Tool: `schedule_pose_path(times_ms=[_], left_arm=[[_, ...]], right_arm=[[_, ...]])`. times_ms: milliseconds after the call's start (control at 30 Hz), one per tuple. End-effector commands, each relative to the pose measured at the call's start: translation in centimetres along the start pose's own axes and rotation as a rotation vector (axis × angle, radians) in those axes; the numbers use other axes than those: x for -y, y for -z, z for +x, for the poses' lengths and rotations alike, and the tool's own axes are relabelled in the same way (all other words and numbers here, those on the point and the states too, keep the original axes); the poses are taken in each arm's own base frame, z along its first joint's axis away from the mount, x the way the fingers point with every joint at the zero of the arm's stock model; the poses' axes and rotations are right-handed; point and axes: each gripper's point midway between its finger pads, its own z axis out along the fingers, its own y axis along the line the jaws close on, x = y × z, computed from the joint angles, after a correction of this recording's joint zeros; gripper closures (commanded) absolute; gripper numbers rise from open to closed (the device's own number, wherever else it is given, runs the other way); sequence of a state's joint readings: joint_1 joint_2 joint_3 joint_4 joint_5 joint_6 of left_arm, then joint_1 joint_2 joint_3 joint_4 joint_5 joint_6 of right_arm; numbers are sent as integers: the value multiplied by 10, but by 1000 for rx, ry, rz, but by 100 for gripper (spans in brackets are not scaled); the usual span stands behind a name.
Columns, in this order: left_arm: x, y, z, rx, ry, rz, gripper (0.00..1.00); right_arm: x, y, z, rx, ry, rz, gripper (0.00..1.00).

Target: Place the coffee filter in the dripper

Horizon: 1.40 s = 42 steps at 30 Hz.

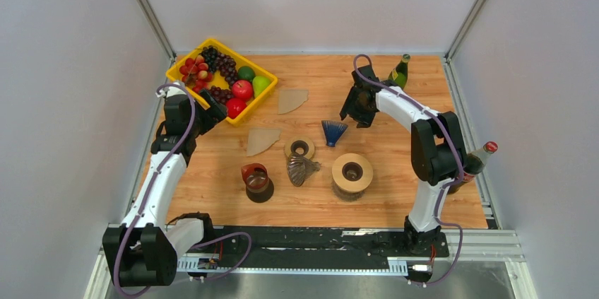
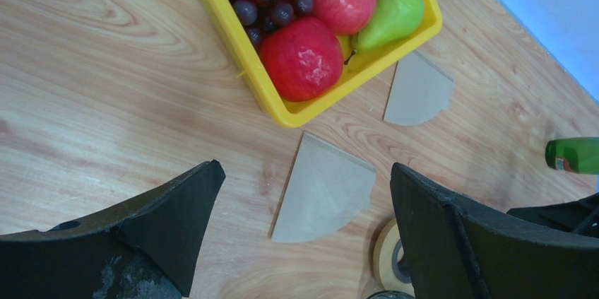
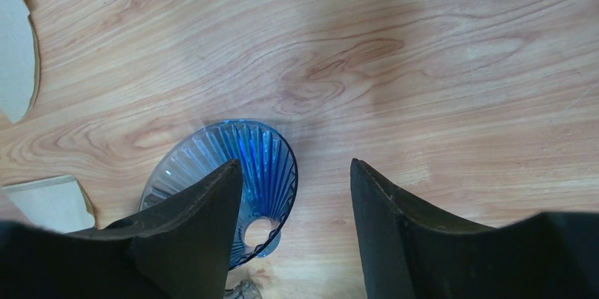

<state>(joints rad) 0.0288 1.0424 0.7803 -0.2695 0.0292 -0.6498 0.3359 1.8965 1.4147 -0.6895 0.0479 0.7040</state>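
Two pale paper coffee filters lie flat on the wooden table, one (image 1: pixel 263 140) (image 2: pixel 325 189) at centre left and one (image 1: pixel 292 100) (image 2: pixel 418 90) beside the yellow tray. A blue ribbed dripper (image 1: pixel 333 131) (image 3: pixel 272 161) lies on its side mid-table. My left gripper (image 1: pixel 215 109) (image 2: pixel 304 168) hangs open by the tray's front corner, touching nothing. My right gripper (image 1: pixel 360 112) (image 3: pixel 295 163) is open just behind the blue dripper. Its left finger (image 3: pixel 191 221) covers part of the dripper's cone, and the cone's edge and bare table show between the jaws.
A yellow tray (image 1: pixel 185 85) (image 2: pixel 244 55) of fruit stands at the back left. A dark ribbed dripper (image 1: pixel 301 169), a brown glass dripper (image 1: pixel 255 178) and two wooden rings (image 1: pixel 300 148) (image 1: pixel 352 173) sit near the front. Bottles stand at the back (image 1: pixel 400 71) and the right edge (image 1: pixel 477 161).
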Motion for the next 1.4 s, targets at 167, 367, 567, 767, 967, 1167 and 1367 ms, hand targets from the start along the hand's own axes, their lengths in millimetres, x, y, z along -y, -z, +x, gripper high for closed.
schedule_pose_path(times_ms=[167,367,567,767,967,1167,1367], left_arm=[[7,1,-10,22,13,14,0],[5,1,-10,24,12,6,0],[4,1,-10,22,10,1,0],[4,-1,-8,15,13,-3,0],[3,-1,-7,11,13,-4,0],[2,-2,-6,3,15,-12,0],[2,-2,-6,-2,16,-16,0]], right_arm=[[-16,-4,10,-46,3,-94,46],[-18,-10,21,-70,8,-92,51],[-20,-7,27,-75,1,-104,56],[-23,-9,34,-83,-17,-116,66],[-33,-1,35,-67,-32,-168,78],[-43,7,40,-65,-36,-222,88],[-51,13,46,-66,-33,-265,96]])
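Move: The blue dripper lies on its side about 7 cm to the right hand's left and 4 cm back, its middle a little below the fingertips. The tape roll is some 18 cm left and 9 cm back, the grey cone 18 cm left and 17 cm back, both lower. The wooden ring on the carafe stands roughly 18 cm straight back. From the left hand, the blue dripper lies about 38 cm right, roughly level, 15 cm below. The right fingers, partly open at first, close to a pinch on the right-hand edge of the blue dripper's rim. To get there the hand slides left about 5 cm and draws back some 3 cm, sinking roughly 3 cm on the way and then rising 1 cm at the end, while it rolls about 10 degrees, its left side coming up. ##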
